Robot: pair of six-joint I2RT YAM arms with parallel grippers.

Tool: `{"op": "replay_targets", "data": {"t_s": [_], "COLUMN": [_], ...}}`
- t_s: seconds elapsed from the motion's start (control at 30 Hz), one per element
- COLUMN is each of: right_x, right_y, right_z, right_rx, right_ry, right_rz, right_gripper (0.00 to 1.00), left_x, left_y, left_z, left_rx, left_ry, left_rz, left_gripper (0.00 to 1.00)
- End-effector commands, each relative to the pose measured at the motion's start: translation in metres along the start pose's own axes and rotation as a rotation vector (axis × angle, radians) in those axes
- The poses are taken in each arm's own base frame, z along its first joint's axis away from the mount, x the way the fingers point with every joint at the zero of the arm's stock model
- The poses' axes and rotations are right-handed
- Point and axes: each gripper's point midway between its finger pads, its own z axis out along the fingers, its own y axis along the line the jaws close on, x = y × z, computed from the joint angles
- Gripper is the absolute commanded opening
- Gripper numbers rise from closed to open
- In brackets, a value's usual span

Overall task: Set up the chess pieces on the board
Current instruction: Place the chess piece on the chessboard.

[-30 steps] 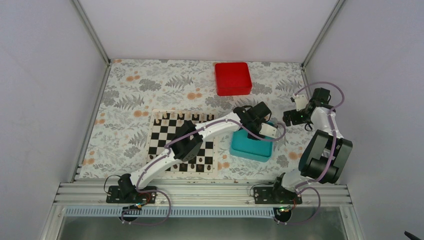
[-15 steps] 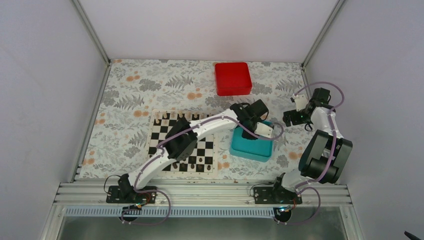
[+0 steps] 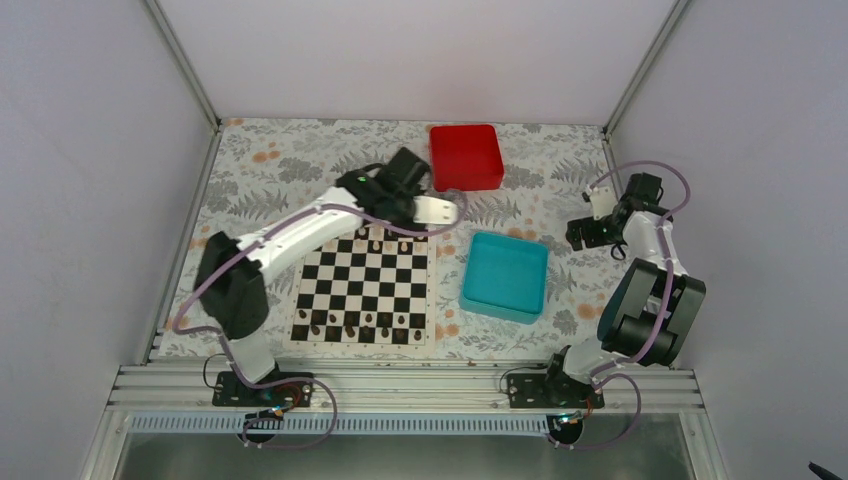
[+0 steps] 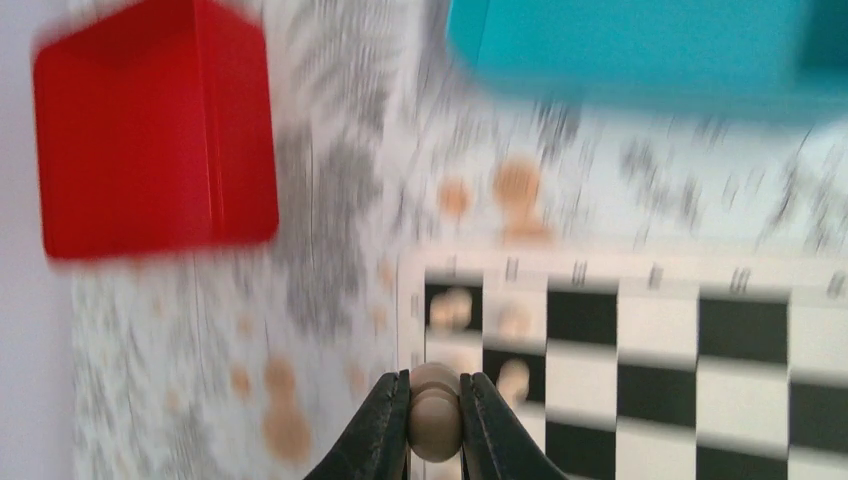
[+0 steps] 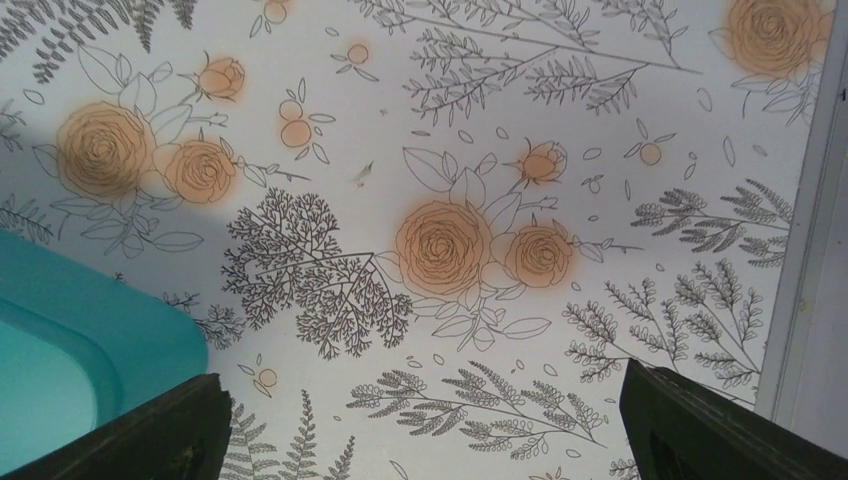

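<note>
The board (image 3: pixel 370 285) lies left of centre on the floral cloth. A few pale chess pieces (image 3: pixel 376 244) stand along its far edge, and dark ones line its near rows. My left gripper (image 3: pixel 395 220) hangs over the board's far right corner, shut on a pale round-headed chess piece (image 4: pixel 435 425). In the blurred left wrist view that piece sits between the black fingers (image 4: pixel 385 420), with the board (image 4: pixel 700 330) and three pale pieces (image 4: pixel 450 310) beyond. My right gripper (image 3: pixel 582 236) is at the right, open wide (image 5: pixel 430 430) over bare cloth.
A red box (image 3: pixel 466 156) sits at the far middle, just right of the left wrist, and shows large in the left wrist view (image 4: pixel 140 140). A teal tray (image 3: pixel 505 275) lies right of the board; its corner (image 5: pixel 60 340) is beside the right gripper.
The left arm has swung from over the teal tray leftward and farther back to the board's far right corner, carrying the pale piece. The right arm has not moved.
</note>
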Motion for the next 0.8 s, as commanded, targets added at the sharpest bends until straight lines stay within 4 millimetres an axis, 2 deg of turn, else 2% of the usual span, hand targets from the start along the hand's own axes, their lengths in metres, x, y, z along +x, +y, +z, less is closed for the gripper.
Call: {"op": "replay_targets", "data": {"t_s": [0.0,0.17,0.3,0.43,0.77], "right_x": [-0.015,-0.019,-0.019,-0.019,-0.012], "right_y": [-0.004,-0.002,0.000,0.001,0.002], "right_z": [-0.007,-0.006,-0.006,-0.006,-0.003], "right_rx": [-0.018,-0.029,-0.030,-0.029,-0.023], "right_ry": [-0.046,-0.039,-0.035,-0.028,-0.007], "right_rz": [0.005,0.009,0.008,0.010,0.008], "right_gripper": [1.00,1.00,1.00,1.00,1.00], "left_x": [0.094,0.168,0.209,0.230,0.252], "left_y": [0.015,0.014,0.007,0.002,-0.020], "left_z": [-0.010,-0.014,-0.010,-0.004,0.017], "left_rx": [-0.079,-0.106,-0.108,-0.101,-0.007], "left_ry": [0.131,0.177,0.202,0.214,0.256], "left_rz": [-0.112,-0.235,-0.301,-0.331,-0.359], "left_gripper": [0.13,0.13,0.13,0.13,0.13]}}
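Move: The left hand, holding a white chess piece, has its empty second-row square about 18 cm to its left, 5 cm ahead and 17 cm below. The pawn on the near side of that square is about 14 cm left and 5 cm ahead; the back-row piece behind the square stands about 18 cm left and 9 cm ahead. From the idle right hand the square lies about 60 cm left, level with it, some 8 cm lower. Leftward in a quick sweep of about 21 cm, the left hand carries the pinched chess piece over the white rows towards the empty square, sinking some 11 cm and edging forward about 4 cm. The wrist turns roughly 25 degrees counter-clockwise; the sweep then slows almost to a hover low over the rows, fingers keeping their grip. ##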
